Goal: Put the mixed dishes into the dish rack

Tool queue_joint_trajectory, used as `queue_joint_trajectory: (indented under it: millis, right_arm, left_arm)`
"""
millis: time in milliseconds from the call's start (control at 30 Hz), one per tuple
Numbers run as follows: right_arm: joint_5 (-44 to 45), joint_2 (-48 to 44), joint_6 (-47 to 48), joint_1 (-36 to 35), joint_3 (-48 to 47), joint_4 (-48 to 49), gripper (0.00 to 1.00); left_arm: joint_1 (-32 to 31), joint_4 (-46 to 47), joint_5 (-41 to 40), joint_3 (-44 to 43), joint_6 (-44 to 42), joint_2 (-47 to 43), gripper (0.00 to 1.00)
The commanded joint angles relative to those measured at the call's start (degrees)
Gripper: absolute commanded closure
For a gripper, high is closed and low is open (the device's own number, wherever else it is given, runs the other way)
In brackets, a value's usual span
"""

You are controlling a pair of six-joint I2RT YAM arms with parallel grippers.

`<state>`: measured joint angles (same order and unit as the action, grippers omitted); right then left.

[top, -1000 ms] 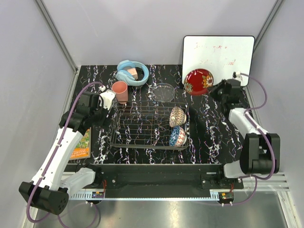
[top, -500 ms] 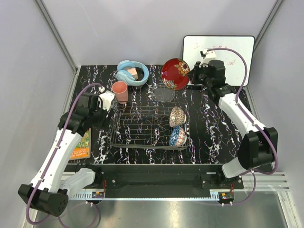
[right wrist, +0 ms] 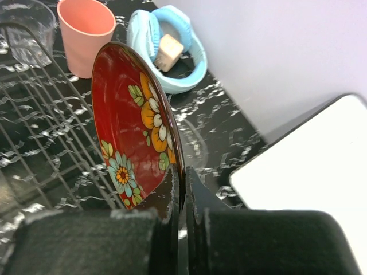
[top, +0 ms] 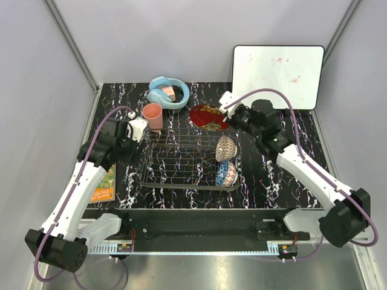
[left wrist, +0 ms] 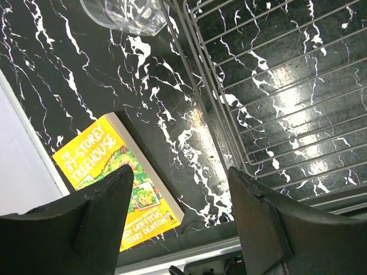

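My right gripper (right wrist: 183, 189) is shut on the rim of the red gold-decorated lacquer dish (right wrist: 135, 126), which it holds on edge over the far rim of the dish rack (top: 181, 162). From above, the red dish (top: 208, 116) covers the clear glass bowl; the right wrist view shows only a faint edge of that bowl (right wrist: 198, 146). Two bowls stand at the rack's right end: the beige patterned bowl (top: 225, 147) and the blue patterned bowl (top: 225, 173). The pink cup (top: 152, 116) stands behind the rack's left end and the glass tumbler (left wrist: 120, 11) left of the rack. My left gripper (left wrist: 180, 212) hangs open and empty beside the rack's left rim.
Light blue headphones (top: 169, 92) lie at the back behind the cup. A whiteboard (top: 278, 75) leans on the back right wall. An orange book (left wrist: 109, 172) lies at the table's left edge below my left gripper. Grey walls close in both sides.
The right arm swung the red dish from beside the whiteboard leftward and up to the rack's far edge, tipping it steeper. The left arm has not moved.
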<state>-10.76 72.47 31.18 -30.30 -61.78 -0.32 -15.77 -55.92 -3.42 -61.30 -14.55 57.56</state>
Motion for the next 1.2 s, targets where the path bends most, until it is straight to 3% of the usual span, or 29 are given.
queue_joint_trajectory:
  millis: [0,300,500,1167]
  right_arm:
    - [-0.49,-4.61,11.87,-2.3,0.34,4.28,1.0]
    - [6.8,-1.98,26.64,-10.38,5.08,3.22,1.0]
    - [10.41,0.66,30.16,-13.2,6.93,5.49,1.0]
    - [11.64,6.37,27.18,-14.26,10.19,9.01,1.0]
  left_arm:
    - [0.3,2.04,-1.24,0.48,0.92,0.27,0.3]
    - [0.3,2.66,-1.06,1.0,1.19,0.18,0.3]
    - [0.39,2.84,-1.24,1.27,1.01,-0.08,0.3]
    - [0.74,3.27,-1.32,1.36,0.31,-1.13,0.3]
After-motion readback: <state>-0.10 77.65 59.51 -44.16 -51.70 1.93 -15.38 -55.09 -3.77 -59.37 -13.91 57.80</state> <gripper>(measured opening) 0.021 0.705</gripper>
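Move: The red plate, already pinched by its rim in the right hand, is bound for the rack's wire tines beside the bowls, about 10 cm to the hand's left, level with it fore and aft and some 23 cm below. The white-patterned bowl stands almost straight beneath the hand, the blue bowl 9 cm farther back; the clear plate lies 15 cm ahead, 8 cm left. From the left hand the tines are about 33 cm right, 7 cm ahead, 13 cm lower. The red plate is carried down towards the rack in the right hand's unbroken rim grip: first back and left some 5 cm, soon sinking as well, then a near halt and a last slow drop, about 10 cm down altogether. Meanwhile the wrist rolls some 30 degrees, counter-clockwise seen from behind the hand, and the fingers tip a little lower, bringing the plate more on edge. ##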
